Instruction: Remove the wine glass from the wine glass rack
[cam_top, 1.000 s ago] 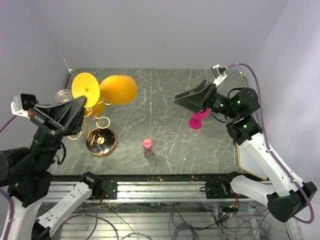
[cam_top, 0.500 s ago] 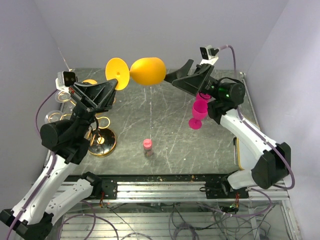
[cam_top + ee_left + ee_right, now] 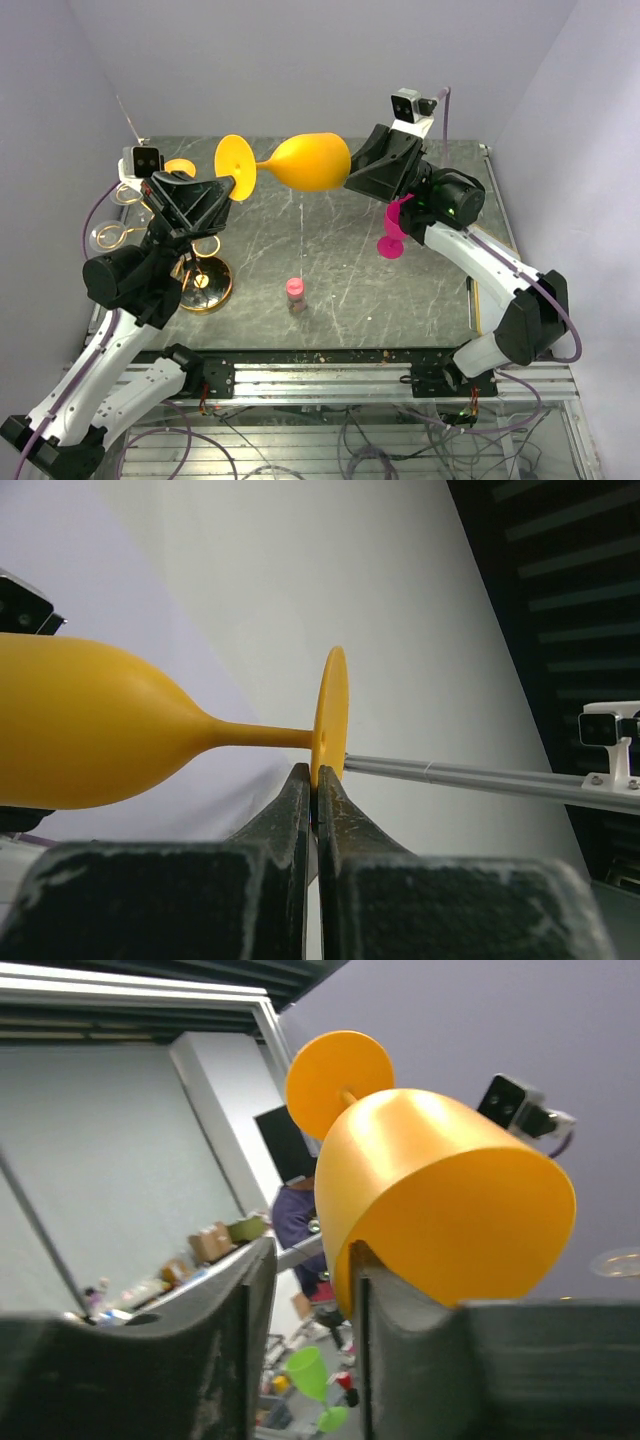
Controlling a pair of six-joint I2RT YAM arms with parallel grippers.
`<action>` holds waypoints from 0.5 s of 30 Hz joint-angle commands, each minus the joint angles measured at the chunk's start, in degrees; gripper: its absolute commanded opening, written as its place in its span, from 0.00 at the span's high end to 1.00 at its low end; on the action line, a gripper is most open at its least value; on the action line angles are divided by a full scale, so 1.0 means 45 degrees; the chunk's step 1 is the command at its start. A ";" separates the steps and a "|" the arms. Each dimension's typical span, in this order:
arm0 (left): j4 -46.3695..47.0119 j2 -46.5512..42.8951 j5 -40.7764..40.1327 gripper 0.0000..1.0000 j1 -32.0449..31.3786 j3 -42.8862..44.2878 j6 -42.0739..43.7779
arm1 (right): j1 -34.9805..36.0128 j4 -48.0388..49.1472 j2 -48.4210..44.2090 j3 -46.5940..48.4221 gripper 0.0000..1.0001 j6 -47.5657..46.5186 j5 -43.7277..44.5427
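A yellow wine glass (image 3: 310,162) hangs sideways in the air above the table, bowl to the right. My left gripper (image 3: 232,188) is shut on the edge of its round foot (image 3: 330,715), fingers pinching the disc from below (image 3: 318,775). My right gripper (image 3: 350,185) is at the bowl's mouth. In the right wrist view the bowl's rim (image 3: 340,1250) sits between its fingers (image 3: 315,1260). One finger (image 3: 395,1295) lies against the bowl, and a gap shows on the other side. The gold wine glass rack (image 3: 215,290) stands below the left arm.
A pink wine glass (image 3: 395,225) stands upright on the table under the right arm. A small pink-capped bottle (image 3: 295,293) stands near the front middle. A patch of yellow (image 3: 180,166) shows by the rack's curled arms (image 3: 110,237). A pale board (image 3: 482,325) lies at the right edge.
The left arm has carried the yellow glass to the right, away from the rack. The right gripper has swung up to the bowl and its jaws have narrowed around the rim.
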 commanded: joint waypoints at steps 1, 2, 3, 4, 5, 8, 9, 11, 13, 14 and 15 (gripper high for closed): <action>0.0027 0.0268 0.0749 0.92 0.0045 -0.0160 0.0438 | 0.0130 0.1165 -0.0118 0.0318 0.76 0.0534 0.0346; -0.0268 0.0273 0.0845 0.91 0.0050 -0.0066 0.0636 | 0.0127 0.1092 -0.0227 0.0186 0.81 0.0500 0.0483; -0.0581 0.0276 0.0945 0.90 0.0056 0.0038 0.0940 | 0.0105 0.1024 -0.0333 0.0031 0.84 0.0452 0.0658; -0.0937 0.0247 0.0997 0.89 0.0047 0.0090 0.1162 | 0.0099 0.0913 -0.0510 -0.0130 0.86 0.0354 0.0832; -0.1369 0.0224 0.0996 0.88 0.0051 0.0119 0.1359 | 0.0099 0.0780 -0.0669 -0.0265 0.89 0.0175 0.1007; -0.1926 0.0185 0.0965 0.82 0.0047 0.0100 0.1808 | 0.0106 -0.0631 -0.1344 -0.0484 1.00 -0.1032 0.1166; -0.2143 0.0150 0.0927 0.75 0.0046 0.0071 0.1974 | 0.0087 -0.1381 -0.1652 -0.0585 1.00 -0.1514 0.1249; -0.2795 -0.0032 0.0854 0.56 0.0045 0.0021 0.2419 | 0.0077 -0.3686 -0.2436 -0.0895 1.00 -0.2774 0.1698; -0.3986 -0.0387 0.0641 0.40 0.0045 0.0139 0.3234 | 0.0039 -0.6828 -0.3478 -0.1227 1.00 -0.4354 0.2779; -0.4849 -0.0607 0.0507 0.32 0.0048 0.0249 0.3761 | 0.0037 -0.8584 -0.4311 -0.1293 1.00 -0.5355 0.3546; -0.5775 -0.0847 0.0342 0.25 0.0046 0.0415 0.4281 | 0.0047 -1.0532 -0.4879 -0.1333 1.00 -0.6254 0.4420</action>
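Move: The left hand still grips the foot rim of the yellow wine glass, whose middle is about 9 cm to its right, 2 cm ahead and 3 cm up; the rack stands some 14 cm left, 9 cm ahead and 38 cm below. The right hand's half-open fingers straddle the bowl's rim, the glass's middle about 10 cm left, 2 cm ahead and 4 cm up. From there the pink glass stands roughly 12 cm right, 14 cm ahead and 45 cm below. Right pinches the rim, rising rightward about 3 cm; left opens off the foot, sinking forward some 4 cm. ##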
